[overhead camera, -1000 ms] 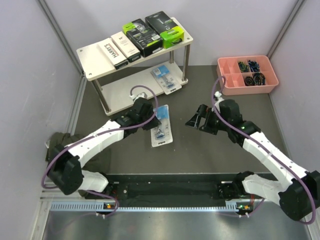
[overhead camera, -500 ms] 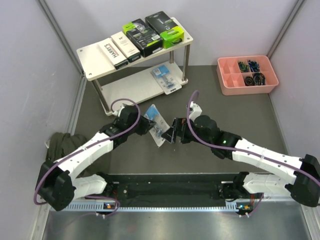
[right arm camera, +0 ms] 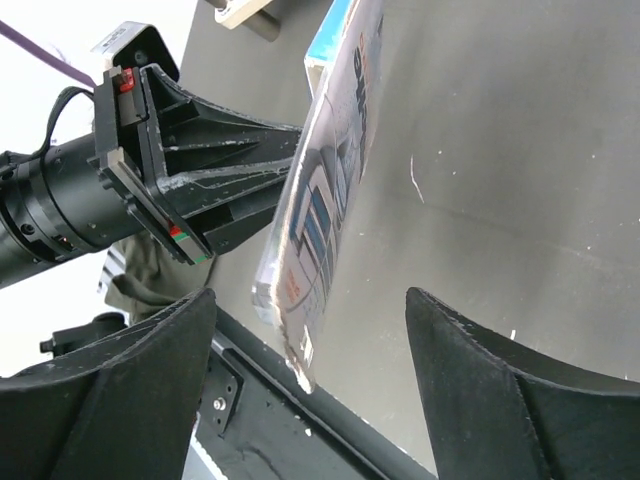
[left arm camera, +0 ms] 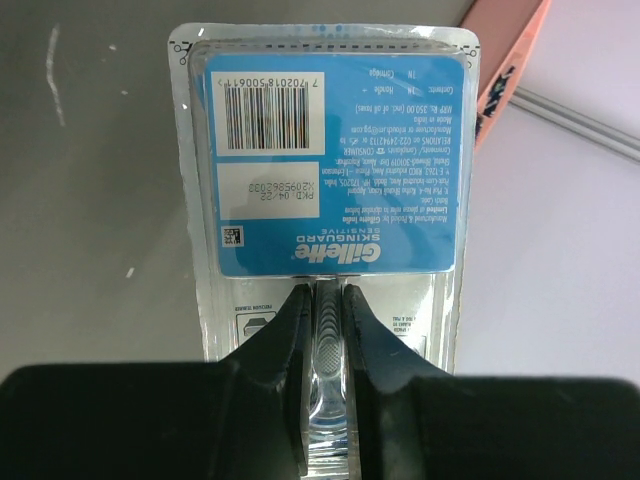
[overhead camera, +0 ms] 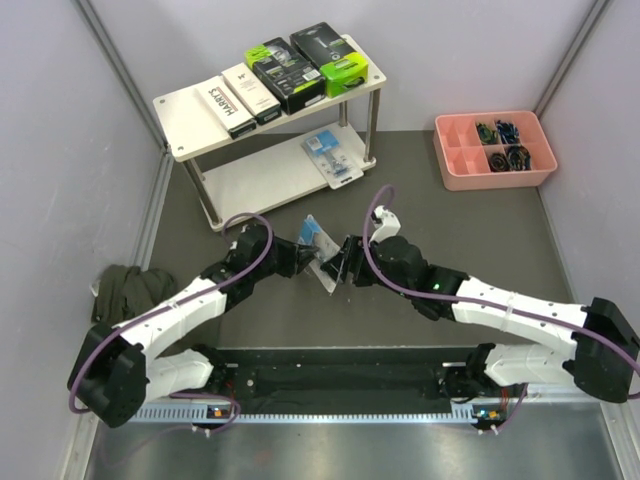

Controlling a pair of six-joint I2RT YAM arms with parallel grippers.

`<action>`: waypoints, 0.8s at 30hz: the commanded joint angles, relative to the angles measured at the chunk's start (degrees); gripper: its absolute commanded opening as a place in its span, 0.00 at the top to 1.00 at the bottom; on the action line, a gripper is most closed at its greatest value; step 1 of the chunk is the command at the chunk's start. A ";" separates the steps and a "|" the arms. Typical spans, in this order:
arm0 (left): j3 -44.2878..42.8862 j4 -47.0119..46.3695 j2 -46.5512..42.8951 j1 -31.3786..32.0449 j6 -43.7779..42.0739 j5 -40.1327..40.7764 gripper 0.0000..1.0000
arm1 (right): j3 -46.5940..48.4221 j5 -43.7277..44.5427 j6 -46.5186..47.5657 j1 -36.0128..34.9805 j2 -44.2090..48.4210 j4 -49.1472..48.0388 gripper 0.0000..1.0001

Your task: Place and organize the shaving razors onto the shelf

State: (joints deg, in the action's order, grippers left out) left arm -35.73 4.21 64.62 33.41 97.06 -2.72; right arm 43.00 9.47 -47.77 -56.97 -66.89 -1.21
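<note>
My left gripper [overhead camera: 300, 255] is shut on a clear blister razor pack with a blue card [overhead camera: 322, 250]. It holds the pack on edge, off the dark table. In the left wrist view the fingers [left arm camera: 290, 320] pinch the razor handle just below the blue card [left arm camera: 330, 160]. My right gripper [overhead camera: 345, 262] is open, with its jaws either side of the pack's lower end [right arm camera: 325, 230], and neither jaw touches it. On the shelf [overhead camera: 185, 115] the top board carries two white boxes [overhead camera: 240, 98] and two black-and-green packs [overhead camera: 305, 65]. Another blue blister pack [overhead camera: 332, 157] lies on the lower board.
A pink compartment tray [overhead camera: 450, 170] with small dark items stands at the back right. A dark cloth [overhead camera: 125, 285] lies by the left wall. The shelf's metal posts [overhead camera: 372, 120] stand just behind the two grippers. Grey walls close in both sides.
The left gripper turned the blister pack on edge. The right arm swung left to it, and its jaws have narrowed around the pack.
</note>
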 commanded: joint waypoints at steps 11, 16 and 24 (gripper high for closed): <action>2.15 -11.77 -0.37 -0.19 6.39 -3.61 1.00 | 0.50 5.73 -0.40 -2.88 -1.31 -1.78 0.88; 1.98 -11.24 -0.99 -0.19 4.46 -3.08 1.00 | 1.03 6.61 0.13 -2.80 -1.31 -0.90 1.00; -2.06 -9.84 -0.72 -0.19 -8.01 -5.10 0.74 | 1.47 6.34 0.31 -2.80 -1.14 -0.20 1.00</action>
State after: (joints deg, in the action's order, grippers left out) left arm -33.67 -2.55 64.66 33.39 97.25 -5.63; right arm 43.00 12.82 -47.55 -59.53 -68.05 -2.00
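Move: Just beyond the open right fingers, the blister razor pack's middle lies about 3 cm ahead, 3 cm to the left and slightly above. The left hand already pinches that pack by the razor handle, its middle some 2 cm to that hand's right and level with it. The razor pack already lying on the lower shelf is roughly 27 cm ahead of the left hand, 5 cm to its right and 11 cm lower. Closing from about three-quarters open to nearly shut, the right fingers pinch the lower near edge of the razor pack, the hand staying nearly in place. The left hand keeps its hold on the razor handle, easing about 1 cm up and 1 cm right with a roll of some 5 degrees that lowers its left side. ##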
